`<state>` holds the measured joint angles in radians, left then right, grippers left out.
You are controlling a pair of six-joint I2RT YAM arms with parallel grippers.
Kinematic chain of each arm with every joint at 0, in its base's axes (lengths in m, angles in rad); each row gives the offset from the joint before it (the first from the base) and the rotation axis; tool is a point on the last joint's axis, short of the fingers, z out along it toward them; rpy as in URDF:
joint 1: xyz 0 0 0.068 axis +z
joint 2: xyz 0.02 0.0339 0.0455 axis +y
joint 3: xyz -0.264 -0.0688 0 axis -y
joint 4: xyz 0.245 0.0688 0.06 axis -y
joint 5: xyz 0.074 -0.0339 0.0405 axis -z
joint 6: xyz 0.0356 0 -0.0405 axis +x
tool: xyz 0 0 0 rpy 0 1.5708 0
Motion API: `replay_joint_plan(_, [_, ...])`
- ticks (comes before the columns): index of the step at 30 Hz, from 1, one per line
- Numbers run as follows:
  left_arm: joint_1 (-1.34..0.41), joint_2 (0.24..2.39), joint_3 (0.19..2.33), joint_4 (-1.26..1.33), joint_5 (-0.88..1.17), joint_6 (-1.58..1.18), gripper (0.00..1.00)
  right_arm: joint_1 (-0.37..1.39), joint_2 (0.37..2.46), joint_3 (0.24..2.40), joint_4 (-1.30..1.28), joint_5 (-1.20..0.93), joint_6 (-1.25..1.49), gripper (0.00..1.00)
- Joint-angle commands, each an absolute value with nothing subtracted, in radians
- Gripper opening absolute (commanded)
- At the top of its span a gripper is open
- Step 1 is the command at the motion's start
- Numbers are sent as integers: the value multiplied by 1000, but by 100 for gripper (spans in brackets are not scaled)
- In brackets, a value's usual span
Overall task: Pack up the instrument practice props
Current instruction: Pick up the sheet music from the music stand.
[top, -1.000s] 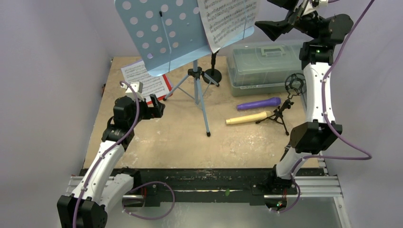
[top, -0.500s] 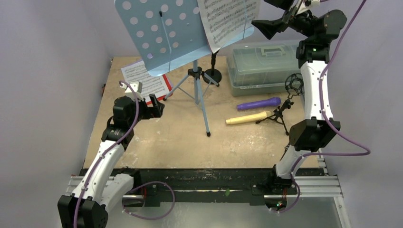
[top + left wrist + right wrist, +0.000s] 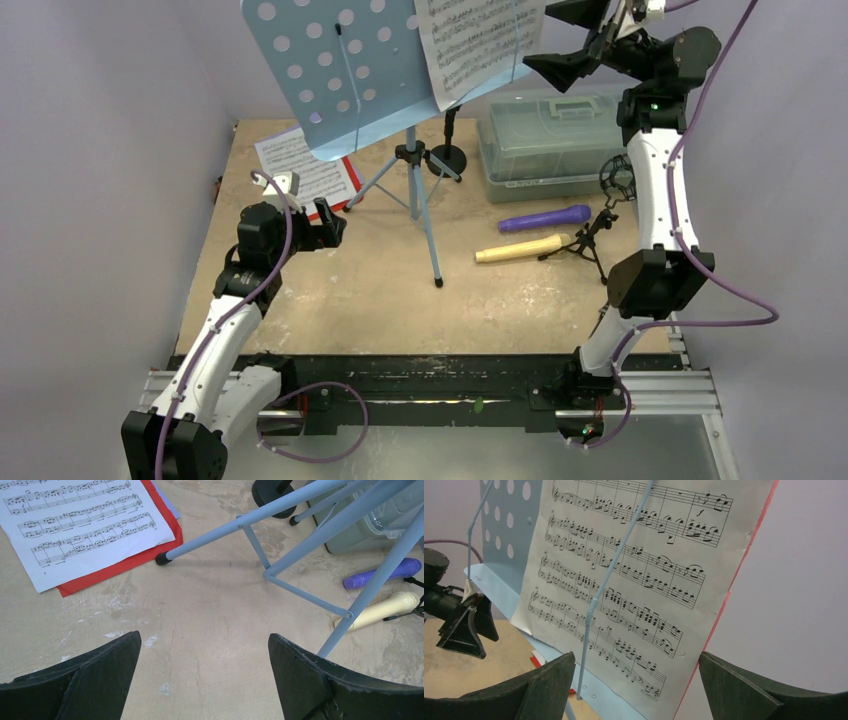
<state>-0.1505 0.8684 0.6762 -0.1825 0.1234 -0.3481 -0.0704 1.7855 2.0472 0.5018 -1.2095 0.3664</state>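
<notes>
The light-blue perforated music rest [image 3: 330, 70] stands on tripod legs [image 3: 415, 190] and carries printed sheet music [image 3: 480, 45]. My right gripper [image 3: 560, 35] is open, raised beside that sheet's right edge; in the right wrist view the sheet [image 3: 634, 575] fills the space ahead of the open gripper [image 3: 636, 662], apart from it. A second sheet [image 3: 300, 160] lies on a red folder [image 3: 345, 198]. My left gripper [image 3: 330, 222] hovers open over bare table [image 3: 204, 640] near the folder [image 3: 120, 565]. The purple microphone [image 3: 545, 217] and cream microphone [image 3: 520, 249] lie on the right.
A translucent grey-green box [image 3: 550, 140] with a handle sits at the back right. One black mic holder [image 3: 447, 155] stands on a round base behind the tripod; another [image 3: 600, 225], on small legs, stands by the microphones. Tripod legs [image 3: 280, 510] cross the left wrist view.
My right gripper has shifted left and slightly down, closer to the sheet's right edge on the rest. The left arm has not moved.
</notes>
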Motion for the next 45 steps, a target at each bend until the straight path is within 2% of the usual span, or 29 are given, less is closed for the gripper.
replay_joint_plan(1, [-141,864,683,-165,136,-350,98,-67,1720,2021,609,-1245,423,96])
replay_joint_plan(21, [-141,864,683,-163,140,-351,98,-67,1656,1923,796,-1244,586,92])
replay_joint_plan(34, [-138,870,683,-163,140,-354,98,-14,1668,1948,693,-1119,621,77])
replay_joint_plan(45, [-130,876,683,-163,140,-355,98,48,1680,2019,553,-962,613,58])
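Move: The sheet music leans on the right part of the music stand, its middle some 7 cm to the right hand's left, about 3 cm ahead and 4 cm above. The middle of the stand's desk is roughly 18 cm to that hand's left and 3 cm ahead, about level with it; the green box sits some 8 cm right, 5 cm ahead and 45 cm below. From the left hand, the sheet lies about 15 cm ahead, 23 cm right and 38 cm up. The right hand's farther fingertip comes to bear on the sheet's right edge from behind, hooking it off the red sheet, while the nearer finger stays in front. The hand first draws back about 5 cm, then pushes left and rises, some 4 cm left, fingers tipping up about 10 degrees and closing from nearly wide open to a little over half, not yet shut. ##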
